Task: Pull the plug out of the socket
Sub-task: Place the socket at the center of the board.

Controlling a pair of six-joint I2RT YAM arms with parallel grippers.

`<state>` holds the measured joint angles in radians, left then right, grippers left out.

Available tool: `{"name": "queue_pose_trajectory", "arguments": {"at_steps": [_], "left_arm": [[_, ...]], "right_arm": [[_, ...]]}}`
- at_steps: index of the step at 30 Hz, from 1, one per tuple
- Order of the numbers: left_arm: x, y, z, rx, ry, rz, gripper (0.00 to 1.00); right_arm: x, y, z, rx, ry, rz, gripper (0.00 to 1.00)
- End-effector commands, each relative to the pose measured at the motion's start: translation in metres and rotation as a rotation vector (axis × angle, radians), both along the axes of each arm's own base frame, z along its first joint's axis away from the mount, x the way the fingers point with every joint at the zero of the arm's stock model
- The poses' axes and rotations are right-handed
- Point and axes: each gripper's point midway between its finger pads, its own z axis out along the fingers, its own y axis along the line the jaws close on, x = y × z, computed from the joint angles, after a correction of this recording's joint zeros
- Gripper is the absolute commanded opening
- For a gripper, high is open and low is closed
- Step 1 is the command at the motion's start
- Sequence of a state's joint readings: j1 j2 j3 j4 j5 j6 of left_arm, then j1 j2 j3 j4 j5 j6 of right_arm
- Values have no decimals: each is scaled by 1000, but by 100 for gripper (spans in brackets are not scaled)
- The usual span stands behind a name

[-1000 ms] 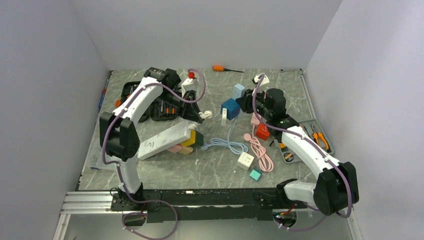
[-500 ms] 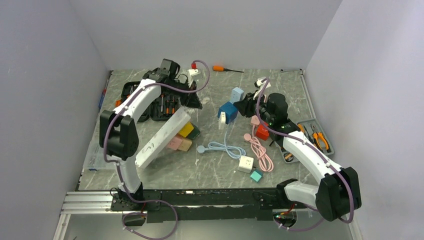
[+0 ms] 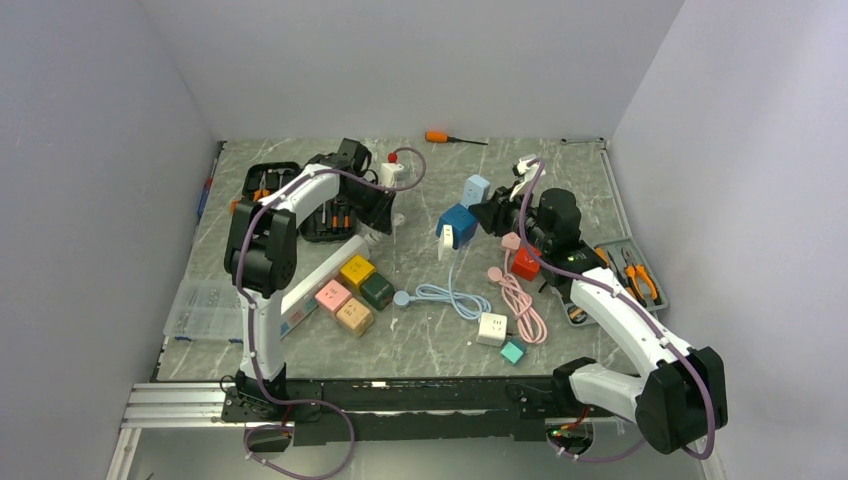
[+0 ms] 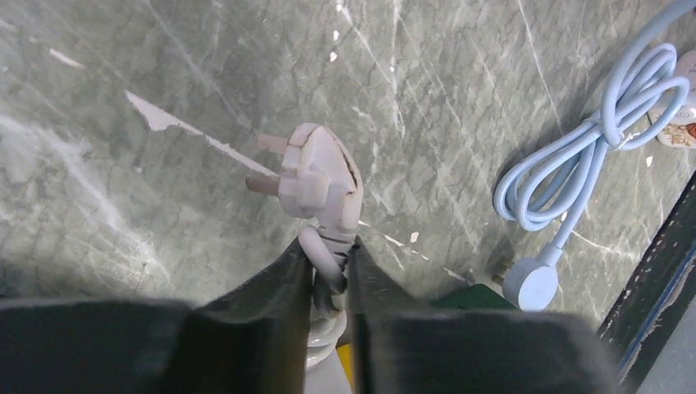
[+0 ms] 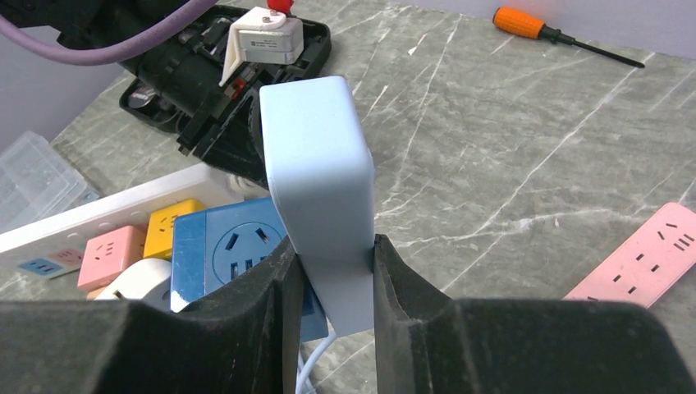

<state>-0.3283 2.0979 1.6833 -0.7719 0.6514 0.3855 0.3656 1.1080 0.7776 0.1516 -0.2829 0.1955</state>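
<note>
In the left wrist view the white plug (image 4: 316, 176) hangs free over the marble, its bare prongs pointing left. My left gripper (image 4: 330, 254) is opening around the plug's cord, just behind the plug body. The long white power strip (image 3: 322, 272), the socket, lies flat on the table, left of and nearer than the left gripper (image 3: 384, 207). My right gripper (image 5: 332, 250) is shut on a light blue block (image 5: 316, 156), held up above a dark blue socket cube (image 5: 222, 246).
Yellow (image 3: 356, 270), pink (image 3: 331, 295), green (image 3: 377, 290) and tan (image 3: 353, 315) cubes lie by the strip. A black tool case (image 3: 290, 195) sits behind it. A coiled blue cable (image 3: 450, 295), pink cable (image 3: 520, 300), white cube (image 3: 490, 327), orange screwdriver (image 3: 440, 137) and pliers tray (image 3: 625, 275) lie around.
The power strip, tilted up at one end half a second ago, now lies flat with the cubes beside it. The left gripper has moved down with the plug. The right arm has barely shifted.
</note>
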Motion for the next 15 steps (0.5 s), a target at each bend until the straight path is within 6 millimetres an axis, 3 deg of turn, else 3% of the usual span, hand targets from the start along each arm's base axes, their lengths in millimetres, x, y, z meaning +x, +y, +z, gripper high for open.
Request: {"name": "queue_pose_trajectory", "arguments": {"at_steps": [1, 2, 3, 7, 8, 13, 15], "left_arm": [[-7, -20, 15, -24, -19, -16, 34], [-10, -23, 14, -29, -12, -20, 52], [-11, -25, 14, -34, -6, -19, 62], [-14, -27, 29, -62, -28, -50, 73], [-15, -27, 37, -70, -45, -68, 96], [-31, -26, 95, -142, -160, -145, 99], [-42, -24, 128, -174, -234, -164, 99]], "right_arm": [[-1, 2, 41, 64, -93, -3, 0], [-1, 2, 40, 61, -90, -3, 0], [-2, 1, 39, 57, -85, -3, 0], [-3, -1, 34, 39, -71, -12, 0], [-2, -1, 33, 37, -68, -15, 0], [0, -2, 32, 42, -56, -25, 0], [1, 0, 34, 42, -54, -26, 0]]}}
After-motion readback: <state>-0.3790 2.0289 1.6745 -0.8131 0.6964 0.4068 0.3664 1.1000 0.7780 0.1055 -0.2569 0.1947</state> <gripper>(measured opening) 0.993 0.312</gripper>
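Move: Pinched between the left fingers just over the board is the white strip's cord; its white plug sits about 3 cm to the hand's right, 1 cm farther out and slightly lower. The white strip's middle lies some 12 cm back and 12 cm left, the yellow socket about 9 cm back and 5 cm left, the green socket 13 cm back. From the right hand, the white plug is about 17 cm left, 7 cm ahead and 20 cm down. Opening its fingers wide, the left hand lets go of the white cord and draws nearly level to the right and back, about 3 cm, then lifts some 3 cm as it clears the cord while still easing back. The right hand keeps its pinch on the pale adapter with the blue socket hanging from it, almost still. ##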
